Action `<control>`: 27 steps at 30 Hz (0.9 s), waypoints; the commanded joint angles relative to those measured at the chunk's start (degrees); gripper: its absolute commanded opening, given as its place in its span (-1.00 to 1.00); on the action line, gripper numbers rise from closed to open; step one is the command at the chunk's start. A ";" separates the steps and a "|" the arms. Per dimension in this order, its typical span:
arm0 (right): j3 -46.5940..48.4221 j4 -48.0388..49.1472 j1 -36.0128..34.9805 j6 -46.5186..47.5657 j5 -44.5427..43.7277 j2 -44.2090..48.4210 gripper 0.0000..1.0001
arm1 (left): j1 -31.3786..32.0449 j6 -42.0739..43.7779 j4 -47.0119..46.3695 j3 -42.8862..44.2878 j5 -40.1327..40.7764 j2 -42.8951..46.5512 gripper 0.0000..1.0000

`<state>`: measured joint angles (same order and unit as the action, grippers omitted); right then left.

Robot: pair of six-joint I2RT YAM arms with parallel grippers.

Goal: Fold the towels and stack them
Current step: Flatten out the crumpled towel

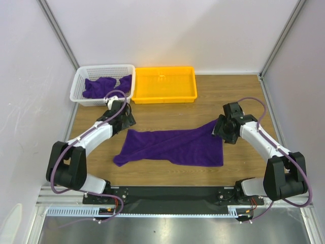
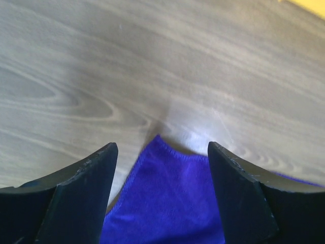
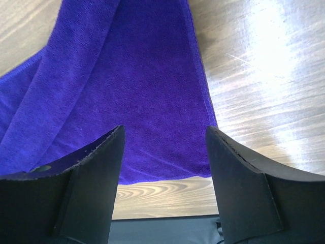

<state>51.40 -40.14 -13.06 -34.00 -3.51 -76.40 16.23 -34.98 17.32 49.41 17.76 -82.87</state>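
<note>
One purple towel (image 1: 172, 147) lies partly folded and rumpled on the wooden table, stretched left to right. My left gripper (image 1: 127, 121) hovers at its upper left corner, open. In the left wrist view that towel corner (image 2: 167, 203) lies on the wood between the spread fingers of the left gripper (image 2: 161, 146), touching neither. My right gripper (image 1: 219, 129) is at the towel's upper right corner. In its wrist view the right gripper (image 3: 164, 129) is open above the towel (image 3: 127, 76) and holds nothing. More purple towels (image 1: 99, 86) lie bunched in the white basket.
The white mesh basket (image 1: 81, 84) stands at the back left. Beside it on the right is the yellow tray (image 1: 165, 97), with nothing in it. White walls and metal posts close off the back and both sides. The black base rail (image 1: 167, 193) runs along the near edge.
</note>
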 commanded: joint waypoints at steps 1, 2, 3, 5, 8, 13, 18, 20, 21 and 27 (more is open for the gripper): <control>-0.42 -1.26 -0.30 -0.37 0.96 0.20 0.40 | 0.38 1.15 -1.06 -2.47 -3.69 2.54 0.55; -0.51 -1.43 -0.30 -0.45 0.96 0.11 0.40 | 0.64 0.88 -1.50 -3.00 -3.96 2.28 0.55; -0.68 -1.52 -0.30 -0.54 1.05 0.20 0.40 | 0.82 0.53 -1.68 -3.61 -4.13 2.19 0.54; -1.12 -1.69 -0.30 -1.07 1.40 0.20 0.40 | 0.91 0.09 -2.55 -4.23 -4.75 1.40 0.52; -2.17 -1.52 -0.39 -1.86 2.10 0.72 0.40 | 1.26 -0.09 -4.40 -4.76 -4.93 0.43 0.42; -3.67 -1.43 -0.39 -2.83 2.63 1.17 0.39 | 1.53 -0.53 -5.72 -2.92 -3.26 -3.70 0.07; -5.69 -1.08 -0.74 -4.14 2.54 1.43 0.38 | 1.61 -0.61 -6.69 -1.69 -2.99 -6.51 -0.10; -6.13 -0.91 -0.83 -4.50 2.45 1.52 0.37 | 1.70 -0.53 -7.30 -1.68 -3.26 -7.30 -0.12; -6.31 -0.73 -0.91 -4.58 2.45 1.61 0.37 | 1.61 -0.53 -7.56 -1.60 -3.26 -7.65 -0.31; -8.06 0.06 -1.27 -5.29 2.45 1.17 0.36 | 1.61 -0.96 -7.04 0.33 -1.50 -9.59 -0.99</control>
<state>43.97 -40.77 -13.91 -37.95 -1.02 -76.16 17.52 -35.62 11.68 46.72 14.50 -91.57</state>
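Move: The far left corner of the crumpled towel lies about 6 cm below the left hand, 1 cm back and 2 cm to its right; the towel's near left end is some 18 cm back, 3 cm left. Beyond, the white basket is 22 cm ahead, 10 cm left, and the yellow bin 22 cm ahead, 18 cm right. From the right hand, the towel's near right corner is roughly 9 cm back, 3 cm right and 6 cm down; its far right corner is 12 cm ahead, 2 cm right. Down about 5 cm goes the left hand onto the towel's far left corner, first easing back a couple of centimetres, then slightly forward again as its wide-open fingers shut and pinch the corner. Meanwhile the right hand, fingers kept open, slants back and down, around 4 cm each way, over the right edge towards the near right corner, tipping its fingers some 10 degrees towards the base. ##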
